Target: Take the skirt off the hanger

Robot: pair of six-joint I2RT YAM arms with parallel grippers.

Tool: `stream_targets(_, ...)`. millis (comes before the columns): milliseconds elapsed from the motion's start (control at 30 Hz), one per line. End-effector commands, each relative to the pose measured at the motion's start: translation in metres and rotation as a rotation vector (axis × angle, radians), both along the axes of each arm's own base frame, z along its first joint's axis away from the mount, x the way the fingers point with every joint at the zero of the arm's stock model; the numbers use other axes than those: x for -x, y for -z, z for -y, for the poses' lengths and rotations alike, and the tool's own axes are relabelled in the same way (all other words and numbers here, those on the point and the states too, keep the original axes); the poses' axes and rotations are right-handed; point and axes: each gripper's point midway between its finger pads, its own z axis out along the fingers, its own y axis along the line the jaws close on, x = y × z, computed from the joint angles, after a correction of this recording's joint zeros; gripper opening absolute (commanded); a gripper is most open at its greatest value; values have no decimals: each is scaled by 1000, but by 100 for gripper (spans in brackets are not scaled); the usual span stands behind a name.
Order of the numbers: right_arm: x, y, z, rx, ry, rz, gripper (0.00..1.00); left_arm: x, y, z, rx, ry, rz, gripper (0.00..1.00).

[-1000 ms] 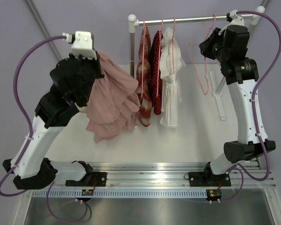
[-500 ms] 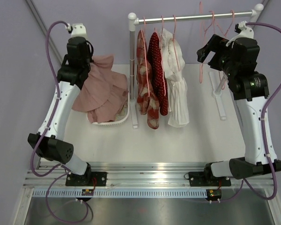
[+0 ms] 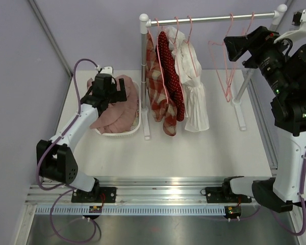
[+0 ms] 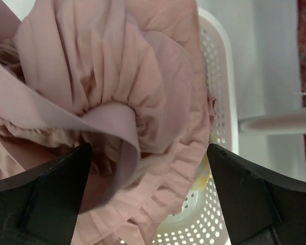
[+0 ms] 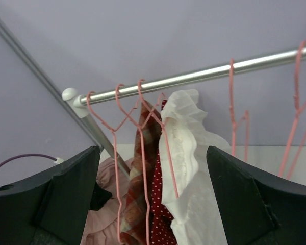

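Observation:
The pink ruffled skirt (image 3: 120,109) lies bunched in a white perforated basket (image 3: 135,130) at the table's left. My left gripper (image 3: 109,88) hovers just above it, open, holding nothing. In the left wrist view the skirt (image 4: 117,87) fills the space between the spread fingers (image 4: 56,178), with the basket wall (image 4: 219,102) at the right. My right gripper (image 3: 230,46) is raised near the rail, open and empty, just right of two bare pink hangers (image 3: 225,69) on the rail. The right wrist view also shows those hangers (image 5: 233,112).
A metal rail (image 3: 214,19) on white posts spans the back. A plaid garment (image 3: 155,89), a red dotted one (image 3: 171,81) and a white one (image 3: 193,89) hang from pink hangers at its left end. The rack's right post base (image 3: 239,109) stands on the table.
The left arm swung down to the basket, laid the pink skirt in it and opened. The right gripper let go of the bare hanger, opened and drew back up to the right.

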Motion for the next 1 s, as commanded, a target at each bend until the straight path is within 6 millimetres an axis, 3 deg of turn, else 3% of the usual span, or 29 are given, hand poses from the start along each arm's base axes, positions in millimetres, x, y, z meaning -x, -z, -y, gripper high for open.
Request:
stream_targets(0, -32, 11, -39, 12, -193, -52, 92, 23, -63, 19, 112, 28, 211, 99)
stream_targets(167, -67, 36, -67, 0, -298, -148, 86, 73, -61, 41, 175, 82, 264, 99)
stream_targets(200, -71, 38, -70, 2, -305, -152, 84, 88, -43, 43, 193, 102, 249, 99)
stream_targets(267, -83, 50, -78, 9, -319, -182, 84, 100, -36, 56, 241, 155, 288, 99)
stream_targets(300, -86, 56, -83, 16, -329, -197, 83, 114, 1, 62, 240, 184, 233, 99)
stream_targets(400, -99, 77, -90, 36, -333, -251, 83, 129, 12, 71, 330, 212, 262, 99)
stream_targets(433, -101, 82, -92, 40, -329, -261, 82, 135, 29, 69, 337, 212, 241, 99)
stream_targets(733, -120, 130, -102, 40, -327, -357, 69, 137, 32, 78, 374, 241, 242, 99)
stream_targets(967, -127, 147, -121, 43, -342, -385, 54, 139, 31, 77, 381, 242, 254, 99)
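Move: The white skirt's hanger hangs some 13 cm ahead of the right hand, 12 cm to its left and 16 cm lower. The dotted skirt is about 6 cm farther left of that hanger, at the same depth and a little lower. The empty hangers hang 10 cm ahead of the right hand, 3 cm to its right and 10 cm below. From the left hand, the white skirt's hanger is roughly 31 cm right, level in depth and 22 cm higher; the pink skirt lies about 10 cm straight beneath it. Down, forward and left, the right hand swings about 17 cm lower to the near side of the white skirt's hanger, tipping its fingers downward and turning counter-clockwise, its wide-open grip narrowing by a third without shutting. The left hand, already open, draws back out of the basket some 15 cm, drifting right, first lifting over the rim and then sinking in front of it. ##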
